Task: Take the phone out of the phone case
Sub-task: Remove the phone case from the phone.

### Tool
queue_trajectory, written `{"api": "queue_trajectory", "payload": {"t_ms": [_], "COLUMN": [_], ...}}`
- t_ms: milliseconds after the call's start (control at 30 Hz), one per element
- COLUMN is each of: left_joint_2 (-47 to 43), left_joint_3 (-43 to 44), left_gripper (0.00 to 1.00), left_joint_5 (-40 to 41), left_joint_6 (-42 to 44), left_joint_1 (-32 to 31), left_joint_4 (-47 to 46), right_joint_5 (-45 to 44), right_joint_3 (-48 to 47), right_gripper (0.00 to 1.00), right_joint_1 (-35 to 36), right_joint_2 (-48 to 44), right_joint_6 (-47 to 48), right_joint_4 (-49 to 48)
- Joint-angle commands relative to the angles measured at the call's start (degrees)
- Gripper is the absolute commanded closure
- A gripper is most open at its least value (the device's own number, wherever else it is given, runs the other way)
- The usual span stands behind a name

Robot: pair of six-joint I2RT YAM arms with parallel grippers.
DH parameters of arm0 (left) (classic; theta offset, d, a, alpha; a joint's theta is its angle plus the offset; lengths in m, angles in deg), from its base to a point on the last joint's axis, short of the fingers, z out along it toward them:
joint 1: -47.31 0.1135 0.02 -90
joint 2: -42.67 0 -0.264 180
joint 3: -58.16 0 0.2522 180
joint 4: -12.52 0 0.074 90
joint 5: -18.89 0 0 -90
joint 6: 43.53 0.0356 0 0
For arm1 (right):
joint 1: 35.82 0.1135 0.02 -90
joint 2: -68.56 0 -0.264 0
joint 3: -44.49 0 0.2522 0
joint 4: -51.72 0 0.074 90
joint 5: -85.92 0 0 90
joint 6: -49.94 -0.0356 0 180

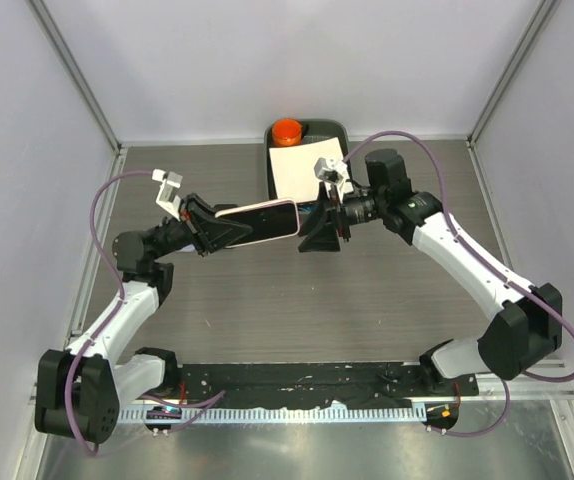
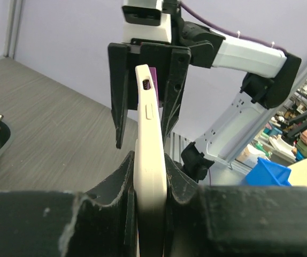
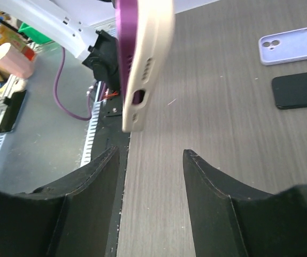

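Observation:
The phone, purple (image 3: pixel 123 37), sits in a cream phone case (image 1: pixel 258 221) that is held level above the table. My left gripper (image 1: pixel 235 228) is shut on the case's left end, and the case edge (image 2: pixel 151 160) stands clamped between its fingers. My right gripper (image 1: pixel 307 222) is open at the case's right end. In the right wrist view the case end (image 3: pixel 145 69), with its port hole, hangs just beyond the open right gripper (image 3: pixel 151 160), touching neither finger. From the left wrist view the right fingers (image 2: pixel 119 96) flank the case's far end.
A black tray (image 1: pixel 339 130) at the back centre holds white paper (image 1: pixel 299 168) and an orange round object (image 1: pixel 287 131). On the table, the right wrist view shows a lilac phone case (image 3: pixel 292 49) and a black phone (image 3: pixel 299 90). Grey walls enclose three sides.

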Motion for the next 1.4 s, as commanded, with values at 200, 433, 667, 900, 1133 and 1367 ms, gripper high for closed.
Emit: {"api": "queue_trajectory", "payload": {"t_ms": [200,433,667,900,1133,1367], "left_joint_2": [0.0,0.2,0.1,1.4,2.5,2.7], "left_joint_3": [5.0,5.0,5.1,5.6,5.7,5.7], "left_gripper": [1.00,1.00,1.00,1.00,1.00,1.00], "left_joint_5": [-4.3,-3.2,-2.1,-0.3,0.2,0.3], "left_joint_6": [5.4,6.0,5.4,4.8,5.0,5.3], "left_joint_1": [-2.2,-2.3,-2.3,-2.3,-2.4,-2.7], "left_joint_4": [4.3,4.9,5.5,7.7,8.7,9.5], "right_joint_5": [5.7,6.6,6.2,5.2,4.8,5.3], "right_joint_3": [-1.8,-1.0,-0.8,-0.7,-0.4,-0.2], "right_gripper": [0.48,0.63,0.80,0.84,0.79,0.79], "right_joint_1": [1.5,1.5,1.5,1.6,2.3,2.6], "right_joint_2": [1.1,0.9,0.5,-0.2,-1.0,-1.3], "right_joint_6": [-1.0,-0.4,3.7,8.4,10.3,11.0], "right_joint_4": [-1.4,-1.3,1.3,4.1,4.6,4.5]}}
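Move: The cased phone, still in the left fingers, has its middle about 10 cm to the right hand's left, 2 cm ahead and 3 cm higher; its near right corner is just some 2 cm left of the open right fingers. From the left hand the phone's middle is about 5 cm right and 2 cm ahead, and the right fingers wait 14 cm to the right and 4 cm lower. The bare black phone lies some 20 cm ahead of the left hand, 11 cm to its left and 37 cm below. The right hand, its fingers pointing left, eases back about 1.5 cm to line up with the near right corner of the cased phone, while the left hand keeps its grip and brings that end to it, going about 1.5 cm right and 2.5 cm down in all, with a tilt of some 10 degrees that lowers the right end. Once there, the right fingers close from a bit over half open and pinch the corner, their grip effort rising, and both hands then sink together about another centimetre. ##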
